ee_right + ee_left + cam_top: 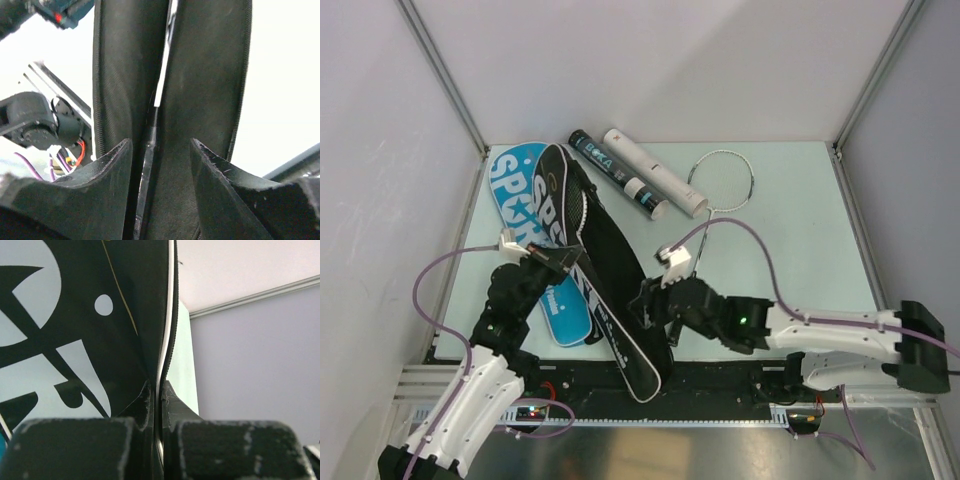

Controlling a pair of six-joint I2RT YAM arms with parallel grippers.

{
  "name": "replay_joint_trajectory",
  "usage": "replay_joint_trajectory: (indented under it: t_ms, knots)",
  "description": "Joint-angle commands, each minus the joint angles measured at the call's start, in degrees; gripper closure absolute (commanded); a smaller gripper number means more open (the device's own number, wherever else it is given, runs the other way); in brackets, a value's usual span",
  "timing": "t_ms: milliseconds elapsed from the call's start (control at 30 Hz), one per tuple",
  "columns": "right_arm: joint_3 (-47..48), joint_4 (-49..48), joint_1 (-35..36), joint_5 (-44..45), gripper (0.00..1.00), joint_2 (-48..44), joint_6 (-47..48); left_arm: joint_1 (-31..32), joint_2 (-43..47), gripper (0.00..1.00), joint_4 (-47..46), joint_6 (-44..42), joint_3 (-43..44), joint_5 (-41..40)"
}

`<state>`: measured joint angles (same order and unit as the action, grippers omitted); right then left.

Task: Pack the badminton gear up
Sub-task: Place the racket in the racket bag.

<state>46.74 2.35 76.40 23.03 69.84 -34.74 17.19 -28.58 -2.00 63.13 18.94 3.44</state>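
Observation:
The black SPORT bag (pixel 610 262) lies diagonally across the blue SPORT bag (pixel 515 180). My left gripper (pixel 563 262) is shut on the black bag's white-piped edge (pixel 165 340), fingers (pixel 145 400) pinched tight around it. My right gripper (pixel 642 305) sits at the bag's narrow lower part. It is open, its fingertips (pixel 117 155) apart on either side of the slit between the two black flaps (pixel 205 75). A thin-framed racket (pixel 720 151) lies at the back right. A black tube (pixel 610 172) and a white tube (pixel 655 172) rest side by side behind the bags.
Grey walls enclose the pale green table (pixel 800 230) on three sides. The metal rail (pixel 720 375) with the arm bases runs along the near edge. Purple cables loop over both arms.

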Motion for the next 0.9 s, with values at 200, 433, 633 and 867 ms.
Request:
replay_joint_trajectory:
  t_ms: [200,433,633,867]
  knots:
    - [1.90,12.86,-14.94,-11.65,0.45,-11.25,-0.56,-0.02,2.99,1.00,-1.63,-3.78,4.14,1.08]
    - [-7.01,14.53,-29.25,-7.09,0.44,-16.41,-15.21,-0.06,2.26,1.00,-0.29,-6.78,4.59,3.42]
    - [-13.22,16.45,-39.55,-11.10,0.50,-16.41,-27.01,-0.14,4.04,1.00,3.12,-11.26,5.10,5.30]
    - [-11.04,18.90,-37.57,-10.24,0.42,-8.27,-31.82,-0.09,5.78,1.00,4.45,-15.26,5.13,8.26]
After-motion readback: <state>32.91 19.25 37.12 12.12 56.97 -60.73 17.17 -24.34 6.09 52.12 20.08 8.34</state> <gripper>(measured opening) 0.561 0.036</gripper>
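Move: The next racket's black handle lies about 4 cm ahead of my open right hand, 11 cm to its right and roughly 17 cm below. The middle of the black bag, still pinched by my left hand, is some 13 cm ahead, 11 cm left and 12 cm lower than my right hand; the white tube lies 47 cm ahead, 2 cm right, on the table. From my left hand, the handle is about 10 cm back, 25 cm right and 19 cm down. I swing my empty right hand off the black bag, lifting a little first, then across the racket handle to the right by almost 20 cm and 10 cm forward, sinking towards table height. The wrist turns clockwise some 45 degrees and tips down, fingers staying half open. My left hand keeps its pinch on the bag's edge, easing back 2 cm and rolling slightly. ##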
